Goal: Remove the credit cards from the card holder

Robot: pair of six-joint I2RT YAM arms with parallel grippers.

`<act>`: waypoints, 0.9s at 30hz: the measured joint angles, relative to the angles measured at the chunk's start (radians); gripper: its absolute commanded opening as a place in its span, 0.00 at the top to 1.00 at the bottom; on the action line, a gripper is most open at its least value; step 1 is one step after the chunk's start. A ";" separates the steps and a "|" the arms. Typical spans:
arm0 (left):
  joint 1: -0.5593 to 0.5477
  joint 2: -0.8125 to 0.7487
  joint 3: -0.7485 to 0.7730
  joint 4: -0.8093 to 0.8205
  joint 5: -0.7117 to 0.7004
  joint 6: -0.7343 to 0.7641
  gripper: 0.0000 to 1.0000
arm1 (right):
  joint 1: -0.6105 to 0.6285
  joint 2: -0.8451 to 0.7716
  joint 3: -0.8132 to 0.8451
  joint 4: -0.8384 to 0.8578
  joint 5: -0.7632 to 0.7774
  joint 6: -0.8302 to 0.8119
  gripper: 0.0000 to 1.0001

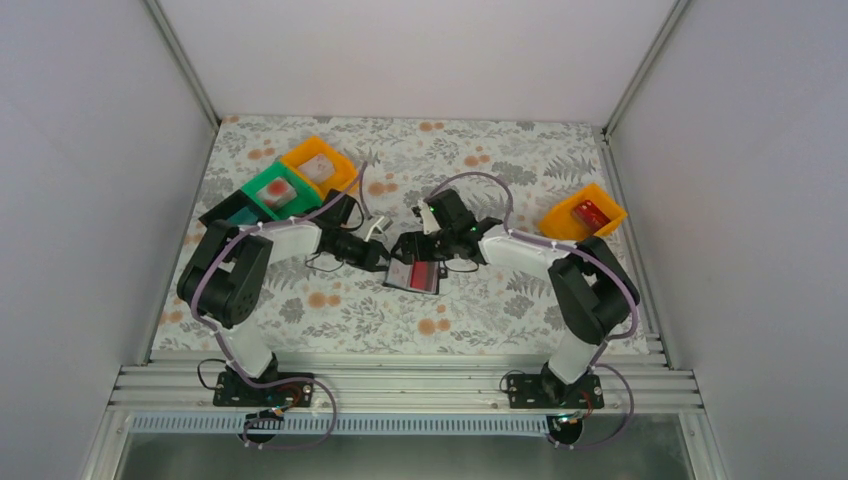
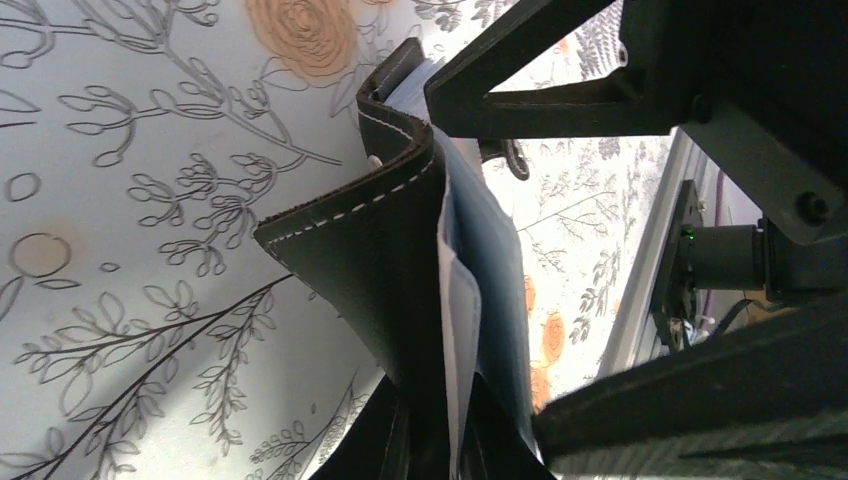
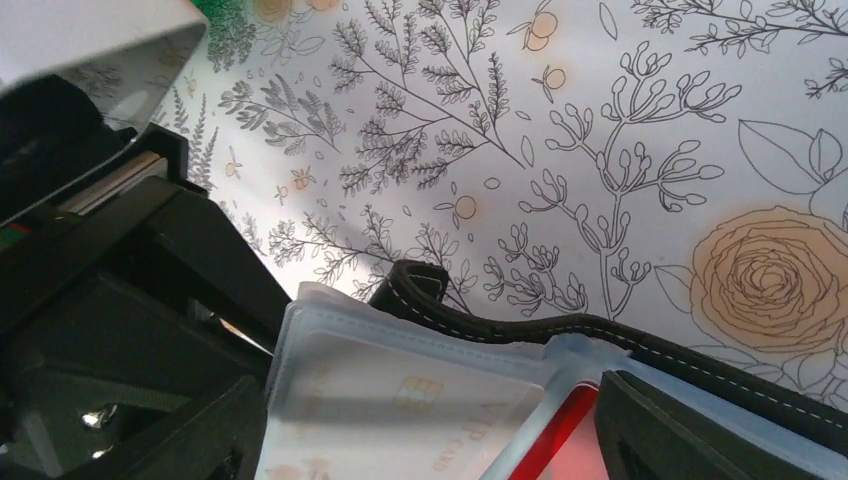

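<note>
The black card holder (image 1: pixel 413 274) lies open at the table's middle, its stitched cover (image 2: pixel 370 250) bent upward. My left gripper (image 2: pixel 440 445) is shut on the holder's cover and clear pockets (image 2: pixel 490 260); it comes in from the left (image 1: pixel 386 256). In the right wrist view a pale credit card (image 3: pixel 400 390) with a chip sits inside a clear pocket, and a red credit card (image 3: pixel 562 428) shows beside it. My right gripper (image 3: pixel 430 440) is open, one finger (image 3: pixel 205 435) on each side of that pale pocket, just above the holder (image 1: pixel 424 256).
Orange (image 1: pixel 320 165), green (image 1: pixel 275 192) and black (image 1: pixel 230 212) trays stand together at the back left. Another orange tray (image 1: pixel 583 215) with a red item in it stands at the right. An aluminium rail (image 1: pixel 400 385) runs along the near edge.
</note>
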 measured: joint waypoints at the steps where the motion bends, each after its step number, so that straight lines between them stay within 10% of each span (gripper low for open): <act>1: 0.003 0.000 0.000 -0.004 -0.002 0.000 0.98 | 0.003 0.005 0.008 -0.005 0.011 0.002 0.22; 13: -0.004 -0.001 0.001 -0.010 -0.023 0.001 0.97 | 0.027 0.032 0.045 -0.069 0.129 0.042 0.47; 27: -0.009 -0.001 0.005 -0.024 -0.024 0.018 0.86 | 0.015 -0.079 -0.060 -0.030 0.082 0.029 0.50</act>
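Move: The open card holder is centred some 4 cm nearer the base than the right hand and about 3 cm below it. Its clear sleeve page sits roughly 3 cm back and 1 cm left of that hand, 3 cm lower, its upper part already between the spread fingers; the red card is about 4 cm back, 3 cm right. From the left hand, which still pinches the holder's left edge, that sleeve page lies about 5 cm right, 1 cm back and slightly lower. The right fingers close partway on the clear sleeve page from its two sides, as the hand dips about 1 cm. Still part-open around it, the hand then shifts some 2 cm right, drawing back and rising about 1.5 cm each. The left hand keeps its pinch on the holder and stays in place. ##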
